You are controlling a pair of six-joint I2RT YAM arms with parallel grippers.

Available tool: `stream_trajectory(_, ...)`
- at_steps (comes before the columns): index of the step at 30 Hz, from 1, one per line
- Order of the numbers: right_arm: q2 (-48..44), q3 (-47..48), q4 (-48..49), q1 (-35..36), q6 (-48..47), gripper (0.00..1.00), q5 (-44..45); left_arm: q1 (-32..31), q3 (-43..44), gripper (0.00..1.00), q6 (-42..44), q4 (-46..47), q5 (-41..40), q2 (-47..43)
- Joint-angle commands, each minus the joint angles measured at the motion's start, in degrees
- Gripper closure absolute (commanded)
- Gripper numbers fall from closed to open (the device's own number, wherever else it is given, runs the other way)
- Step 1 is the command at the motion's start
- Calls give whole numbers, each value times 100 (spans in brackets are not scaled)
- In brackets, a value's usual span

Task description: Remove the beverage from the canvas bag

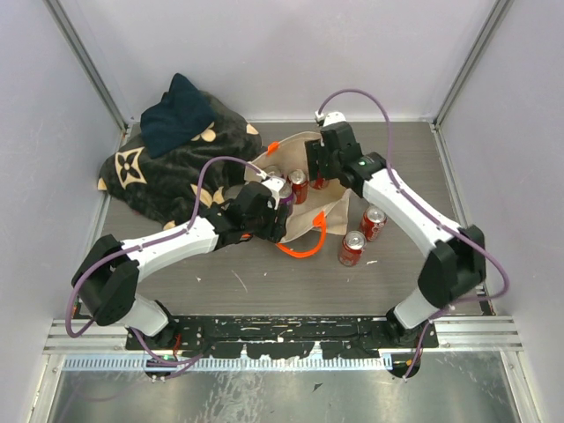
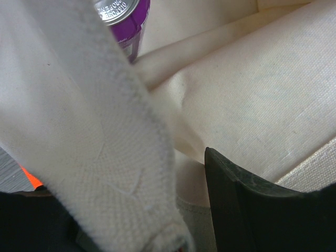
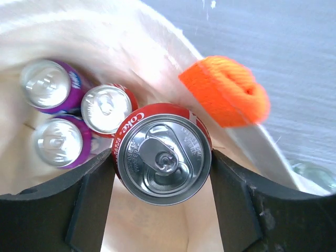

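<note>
The beige canvas bag [image 1: 304, 211] stands mid-table with its mouth open and its orange handles [image 1: 303, 249] hanging. My right gripper [image 1: 315, 176] reaches into it. In the right wrist view its gripper [image 3: 163, 164] is shut on a red Coke can [image 3: 164, 157], one finger pressing each side. More cans stand below in the bag: two purple ones [image 3: 46, 84] and another red one [image 3: 107, 107]. My left gripper [image 1: 280, 204] is at the bag's near rim. Its jaws [image 2: 173, 210] are open, with the thick canvas rim [image 2: 105, 136] draped over the left finger and a purple can [image 2: 126, 16] beyond.
Two red cans [image 1: 374, 222] [image 1: 352, 248] stand on the table just right of the bag. A dark floral blanket [image 1: 167, 172] with a dark blue cloth [image 1: 176, 115] on it lies at the back left. White walls enclose the table.
</note>
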Motion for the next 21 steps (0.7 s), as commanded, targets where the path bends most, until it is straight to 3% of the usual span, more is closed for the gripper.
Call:
stream_trajectory(1,-1150,570,540,298,-187,99,419,12,134,33,105,-313,11,108)
stream_trajectory(9,-2271,501,-78,2026,-73,99,2171,15,108,33,89,-315,71,-19)
stream_trajectory(13,-2715,261,-698,3355,342,99,3288,12,77,33,97,-351,74,-154)
stream_trajectory(18,-2738,136,-2156,4983,1413,99,4280,20,77,33,164,-449,-6,-313)
stream_trajectory(21,-2485,140,-3192,5532,2561,99,4502,17,72,32,210,-509,-82,-417)
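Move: The right hand holds a red can just raised in the bag. The open table in front of the bag lies some 27 cm back, 4 cm left and 19 cm below it. The front red can on the table is about 20 cm back and 8 cm right, the second red can 14 cm back and 13 cm right; the red can still in the bag is 7 cm left, all three roughly 13 cm lower. From the left hand, that open spot is about 12 cm back, 6 cm right and 11 cm down. Pull the pinched can on up out of the bag with the right gripper, about 17 cm, then sweep it some 23 cm back and 7 cm left, over the bag's near side towards the open table, starting to sink at the end. Tip the fingers up roughly 20 degrees and turn them counter-clockwise on the way. Keep the left gripper on the bag's edge, holding it open. ##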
